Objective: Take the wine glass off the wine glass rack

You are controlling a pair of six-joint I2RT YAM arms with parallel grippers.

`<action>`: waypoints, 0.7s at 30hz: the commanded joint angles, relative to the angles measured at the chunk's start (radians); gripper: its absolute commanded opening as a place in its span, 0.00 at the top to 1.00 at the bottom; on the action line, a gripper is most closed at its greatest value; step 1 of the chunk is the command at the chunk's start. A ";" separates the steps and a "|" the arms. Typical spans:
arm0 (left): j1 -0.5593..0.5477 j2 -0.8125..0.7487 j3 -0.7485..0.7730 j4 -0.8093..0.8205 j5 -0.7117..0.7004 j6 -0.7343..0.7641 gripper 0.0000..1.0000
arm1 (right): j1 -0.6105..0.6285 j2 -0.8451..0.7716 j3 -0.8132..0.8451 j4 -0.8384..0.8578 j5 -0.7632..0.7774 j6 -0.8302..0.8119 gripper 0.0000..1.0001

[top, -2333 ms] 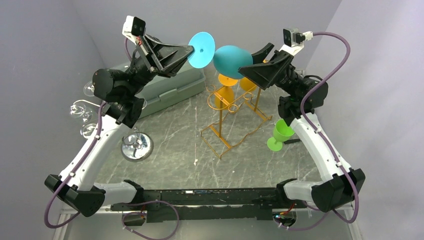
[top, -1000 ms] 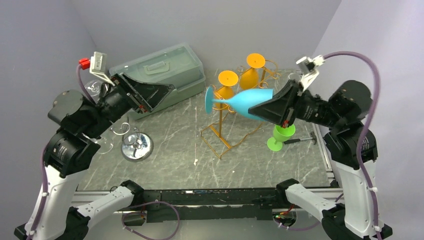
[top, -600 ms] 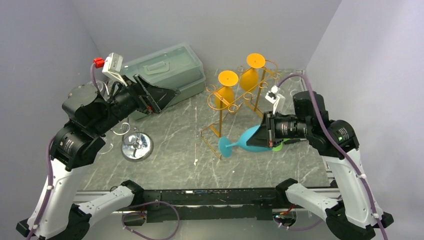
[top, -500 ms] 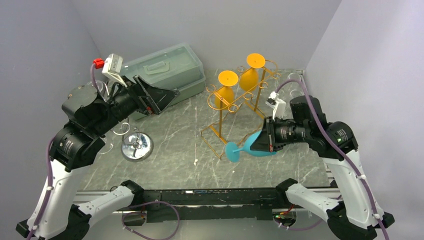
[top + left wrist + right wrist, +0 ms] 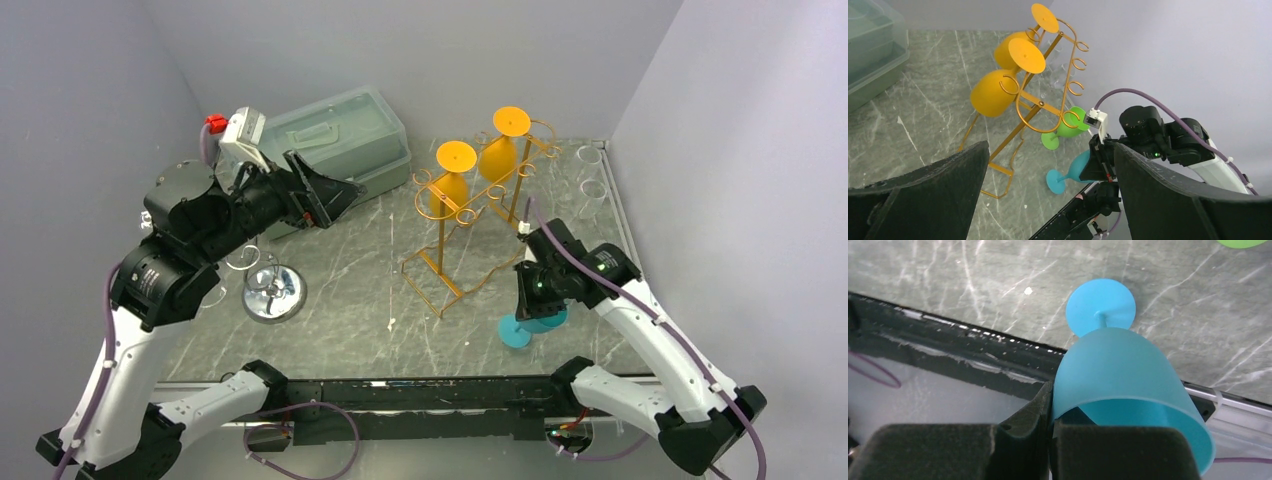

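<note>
The golden wire wine glass rack (image 5: 470, 215) stands mid-table, and two orange glasses (image 5: 455, 185) hang from it upside down. Away from the rack, a blue wine glass (image 5: 522, 325) is at the table's front right. My right gripper (image 5: 540, 298) is shut on the rim of its bowl (image 5: 1120, 375), one finger inside and one outside. The glass tilts, foot (image 5: 1100, 306) low over the marble by the front rail; contact cannot be told. My left gripper (image 5: 332, 192) hangs open and empty, high at the left, facing the rack (image 5: 1038, 107).
A green glass (image 5: 1068, 131) stands upright right of the rack, just behind the blue one. A lidded grey-green box (image 5: 340, 135) sits at the back left. At the left is a chrome stand (image 5: 270, 292) with clear glasses. Clear glasses (image 5: 592, 190) stand back right.
My right arm has swung the blue glass down from rack height to the front right of the table and turned it foot-down. My left gripper opened and moved down.
</note>
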 commanded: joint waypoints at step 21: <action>-0.004 0.095 0.008 0.040 -0.040 0.066 0.00 | 0.160 0.060 -0.066 0.178 0.311 0.170 0.60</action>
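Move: The right hand holds the blue wine glass by its bowl wall; the clear table spot where the glass is to stand is about 5 cm ahead, 2 cm right and 18 cm below that hand. The green glass stands roughly 10 cm farther out and 9 cm to the right of that spot; the middle of the orange rack is some 24 cm ahead of the hand and 8 cm left. From the open left hand, the spot lies about 38 cm right, 3 cm back and 48 cm below. The right hand, still pinching the blue glass's bowl wall with one finger inside, lowers it about 5 cm and eases some 3 cm forward towards the clear spot short of the green glass, the wrist tipping about 10 degrees to bring the glass upright. With the foot down, the hand stops and the fingers part to about a third, letting go of the wall but staying astride the rim, while the empty left hand drifts forward and down, wide open. ##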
